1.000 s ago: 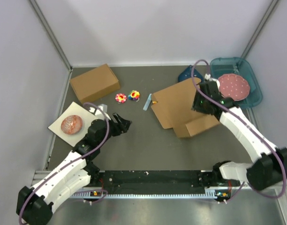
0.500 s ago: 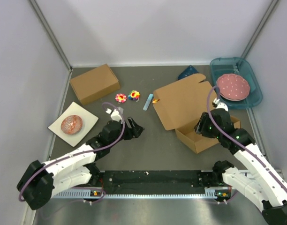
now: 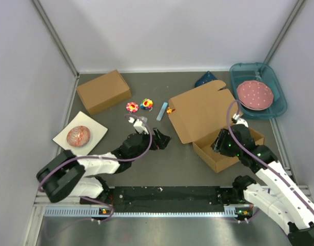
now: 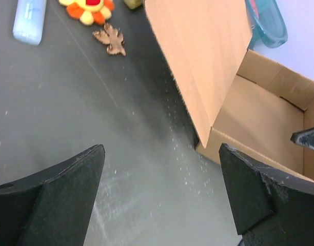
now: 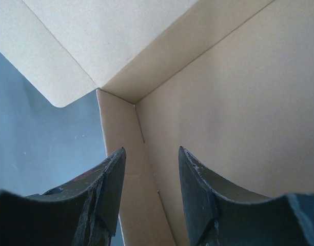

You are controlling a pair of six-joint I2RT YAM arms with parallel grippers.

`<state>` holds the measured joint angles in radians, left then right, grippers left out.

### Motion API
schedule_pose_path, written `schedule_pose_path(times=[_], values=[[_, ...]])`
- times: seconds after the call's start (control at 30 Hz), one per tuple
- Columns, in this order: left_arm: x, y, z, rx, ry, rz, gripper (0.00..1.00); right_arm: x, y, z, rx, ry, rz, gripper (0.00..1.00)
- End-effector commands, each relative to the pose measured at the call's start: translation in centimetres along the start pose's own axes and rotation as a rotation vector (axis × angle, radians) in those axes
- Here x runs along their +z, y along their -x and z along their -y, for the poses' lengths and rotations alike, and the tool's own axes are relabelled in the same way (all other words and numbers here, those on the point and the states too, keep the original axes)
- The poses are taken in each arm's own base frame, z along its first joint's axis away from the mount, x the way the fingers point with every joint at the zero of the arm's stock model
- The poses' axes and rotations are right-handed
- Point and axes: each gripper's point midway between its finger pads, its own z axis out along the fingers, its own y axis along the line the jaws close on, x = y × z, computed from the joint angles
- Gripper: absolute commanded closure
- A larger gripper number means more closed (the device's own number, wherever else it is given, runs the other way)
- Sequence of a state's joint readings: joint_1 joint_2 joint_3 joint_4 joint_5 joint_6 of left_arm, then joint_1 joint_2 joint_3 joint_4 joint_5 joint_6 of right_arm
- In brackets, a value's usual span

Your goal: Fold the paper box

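Note:
The paper box lies right of centre as a shallow brown tray with its lid folded back toward the far side. My right gripper hangs over the tray's left wall. In the right wrist view it stands open, with the inner corner of the paper box beyond its tips and nothing pinched. My left gripper is stretched toward the box's left side, well above the table. In the left wrist view it is wide open and empty, and the box's near corner is ahead to the right.
A chunkier brown box stands at the back left. A white square plate lies at the left. Two flower toys and a blue tube lie beside the lid. A teal bin holds a pink dotted plate at the back right.
My left arm reached right toward the box and its jaws spread wider. My right gripper came from the lid's far edge down to the tray's left wall; the lid fell back.

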<state>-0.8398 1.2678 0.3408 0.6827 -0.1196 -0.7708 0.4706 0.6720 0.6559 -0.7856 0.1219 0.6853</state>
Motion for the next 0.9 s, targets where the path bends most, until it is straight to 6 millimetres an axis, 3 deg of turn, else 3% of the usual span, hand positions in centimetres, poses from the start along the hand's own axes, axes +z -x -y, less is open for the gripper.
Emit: schedule_pose_path(times=[0.0,0.1,0.13,0.2,0.23,0.3,0.37,0.4,0.47,0.57,0.6,0.63,0.67,0.73,0.77,0.8,0.87], values=[[2.6,4.4,4.4,0.043,-0.152,0.171,0.01,-0.3,0.0,-0.9,0.01,0.044,0.002,0.54],[4.2,5.5,6.1,0.024,-0.229,0.227,0.01,-0.4,0.0,-1.0,0.011,0.054,0.001,0.54],[5.0,4.7,5.8,0.022,-0.235,0.208,0.01,-0.4,-0.1,-1.1,0.009,0.057,-0.001,0.54],[6.1,5.1,7.0,0.008,-0.279,0.208,0.01,-0.5,-0.1,-1.2,0.011,0.065,0.0,0.53],[7.1,3.9,6.5,0.012,-0.273,0.171,0.01,-0.5,-0.2,-1.2,0.011,0.067,-0.001,0.53],[8.1,4.2,7.0,-0.003,-0.296,0.171,0.02,-0.6,-0.3,-1.3,0.011,0.075,-0.006,0.53],[9.0,2.9,7.1,0.004,-0.328,0.116,0.11,-0.6,-0.3,-1.5,0.015,0.084,-0.008,0.53],[9.4,3.4,7.6,0.007,-0.351,0.115,0.17,-0.6,-0.3,-1.6,0.012,0.09,-0.009,0.53],[9.9,2.6,7.5,0.022,-0.38,0.068,0.37,-0.8,-0.1,-1.8,0.017,0.1,0.0,0.53],[10.0,4.7,5.8,0.022,-0.375,0.09,0.65,-1.4,0.7,-2.5,0.014,0.128,0.025,0.53],[9.6,4.7,5.2,0.023,-0.384,0.072,0.7,-1.6,1.0,-2.7,0.012,0.138,0.031,0.53],[9.0,5.9,5.3,0.031,-0.409,0.091,0.74,-1.8,1.3,-3.1,0.016,0.152,0.039,0.53],[8.7,7.2,4.1,0.044,-0.403,0.112,0.82,-1.9,1.4,-3.4,0.016,0.165,0.04,0.53],[7.8,8.2,4.1,0.073,-0.447,0.078,0.89,-2.0,1.5,-4.3,0.021,0.208,0.041,0.53],[7.7,9.3,3.1,0.1,-0.432,0.081,0.96,-1.9,1.5,-4.6,0.027,0.219,0.044,0.53],[7.7,10.1,3.5,0.132,-0.446,0.078,0.99,-1.8,1.1,-5.1,0.024,0.245,0.03,0.53],[7.6,9.9,2.7,0.221,-0.416,-0.006,1.0,-1.1,0.6,-5.6,0.035,0.266,0.02,0.53]])
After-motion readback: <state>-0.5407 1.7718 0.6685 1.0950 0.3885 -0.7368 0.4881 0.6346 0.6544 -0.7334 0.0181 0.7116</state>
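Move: The left edge of the box's lid, which slants off forward from the box, lies some 7 cm ahead of the left hand and 7 cm to its right, roughly at its height. The box body stands about 26 cm to the hand's right and 3 cm nearer the base; the orange flower toy lies 13 cm ahead and 3 cm right, on the table. From the right hand, half open over the box, the lid edge is about 9 cm ahead and 16 cm left. Forward and rightwards first, the left hand reaches about 11 cm with its fingers wide open to the lid's left edge and shuts on it, pinching the cardboard; it then turns back left, still going forward and rising a little, drawing the lid along for some 7 cm. The wrist swings clockwise about 10 degrees. The right hand, half open above the box, eases a couple of centimetres left and up. ##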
